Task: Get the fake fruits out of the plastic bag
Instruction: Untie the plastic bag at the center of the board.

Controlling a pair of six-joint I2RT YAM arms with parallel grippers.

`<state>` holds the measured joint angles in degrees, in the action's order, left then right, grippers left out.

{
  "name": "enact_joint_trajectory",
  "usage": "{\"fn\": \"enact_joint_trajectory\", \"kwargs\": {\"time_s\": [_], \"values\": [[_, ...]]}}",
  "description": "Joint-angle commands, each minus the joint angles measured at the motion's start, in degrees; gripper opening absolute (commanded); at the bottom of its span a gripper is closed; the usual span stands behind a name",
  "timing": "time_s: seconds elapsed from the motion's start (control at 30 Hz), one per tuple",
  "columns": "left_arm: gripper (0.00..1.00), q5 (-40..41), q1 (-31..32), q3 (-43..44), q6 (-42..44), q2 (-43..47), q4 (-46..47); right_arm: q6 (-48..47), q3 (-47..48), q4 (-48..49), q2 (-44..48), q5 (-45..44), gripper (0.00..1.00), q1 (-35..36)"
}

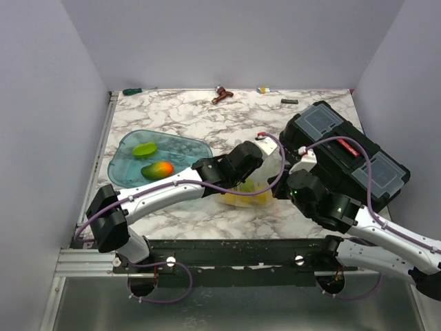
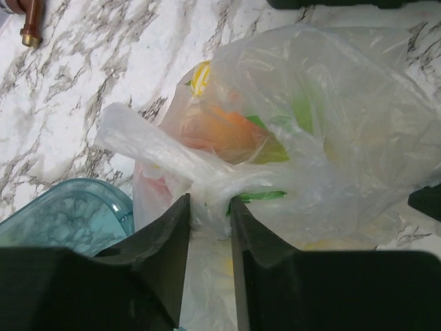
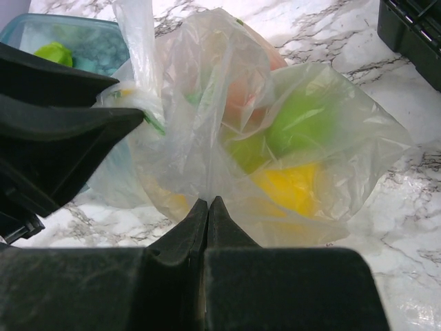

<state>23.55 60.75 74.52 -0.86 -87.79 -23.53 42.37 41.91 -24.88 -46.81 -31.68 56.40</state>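
Observation:
The plastic bag (image 1: 251, 193) lies at mid-table, crinkly and clear, with fake fruits inside: an orange one (image 2: 220, 131), a green one (image 3: 303, 121) and a yellow one (image 3: 289, 186). My left gripper (image 2: 209, 202) stands at the bag's left side, jaws apart, with a bunched fold of film between the fingers. My right gripper (image 3: 208, 201) is shut, pinching the bag's film at its near edge. Two more fruits lie in the teal tray (image 1: 124, 162): a green one (image 1: 145, 149) and a red-orange mango (image 1: 157, 169).
A black toolbox (image 1: 344, 155) sits right of the bag, close behind the right arm. Small items lie along the back edge, among them a brown piece (image 1: 222, 94) and a green piece (image 1: 132, 90). The tray's corner (image 2: 62, 214) is just left of the left fingers.

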Motion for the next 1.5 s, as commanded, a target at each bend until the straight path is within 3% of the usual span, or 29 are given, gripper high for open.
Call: {"fn": "enact_joint_trajectory", "kwargs": {"time_s": [0.0, 0.2, 0.4, 0.5, 0.57, 0.73, 0.83, 0.9, 1.0, 1.07, 1.23, 1.47], "values": [[0.24, -0.7, -1.2, 1.7, -1.8, 0.7, -3.0, -0.3, -0.1, 1.2, 1.3, 0.4, 0.01, 0.1], [0.0, 1.9, -1.2, -0.9, -1.6, 4.9, -0.3, 2.8, 0.4, -2.5, 2.4, -3.6, 0.01, 0.1], [0.0, 4.0, -1.9, -4.4, -2.4, 9.7, 2.6, 21.7, 1.9, -19.6, 6.2, -17.6, 0.01, 0.2], [0.0, 2.8, -2.9, -4.0, -3.8, 11.1, 1.9, 24.7, 0.4, -21.4, 11.8, -19.3, 0.01, 0.2], [0.0, 2.4, -3.3, -4.9, -4.1, 12.1, 2.4, 21.4, -1.5, -18.1, 16.6, -18.2, 0.01, 0.2], [0.0, -1.2, -3.4, -5.4, -4.5, 13.3, 3.0, 1.2, -2.0, -5.5, 22.6, -7.3, 0.44, 0.1], [0.0, -2.3, -3.4, -5.9, -4.3, 13.6, 3.4, -5.9, 3.5, -6.8, 17.9, -3.0, 0.69, 0.1], [0.0, -3.0, -3.4, -6.2, -4.1, 13.6, 4.0, -11.4, 7.6, -6.4, 12.9, 2.7, 0.79, 0.2], [0.0, -6.3, -3.4, -5.1, -4.5, 13.1, 3.1, -19.7, 12.7, -4.9, 3.5, 13.5, 0.87, 0.1], [0.0, -7.4, -3.4, -5.4, -4.5, 13.2, 3.3, -22.4, 16.4, -5.8, -3.2, 16.0, 0.89, 0.2], [0.0, -6.1, -3.4, -4.9, -5.0, 12.8, 2.4, -19.4, 23.6, -14.1, -17.4, 3.9, 0.93, 0.2], [0.0, -4.2, -3.6, -3.7, -7.4, 12.8, 0.6, -14.5, 16.3, -9.9, -17.1, -7.9, 0.93, 0.2]]}}
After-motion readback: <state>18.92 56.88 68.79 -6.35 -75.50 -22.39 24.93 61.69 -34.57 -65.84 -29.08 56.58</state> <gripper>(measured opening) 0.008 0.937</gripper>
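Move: Between the left hand's half-open fingertips, practically at its hand point, lies the bag's knotted neck. From the right hand, shut at the plastic beside it, that neck is about 8 cm left, 4 cm ahead and level. Below the left hand, some 6 cm back, 1 cm left and 10 cm down, lies a yellow fruit; the blue tray is roughly 29 cm left and 5 cm ahead. From the right hand, the black toolbox is about 27 cm right and 13 cm ahead. Closing on the knotted neck, the left hand pinches it, then lifts it about 5 cm while drawing left, and holds there. The right hand, still shut on the plastic, pulls away right about 8 cm, then opens wide, rises and swings back left about 12 cm and forward, finally sinking with its left side rolled down, fingers open astride the stretched plastic right of the left hand. ##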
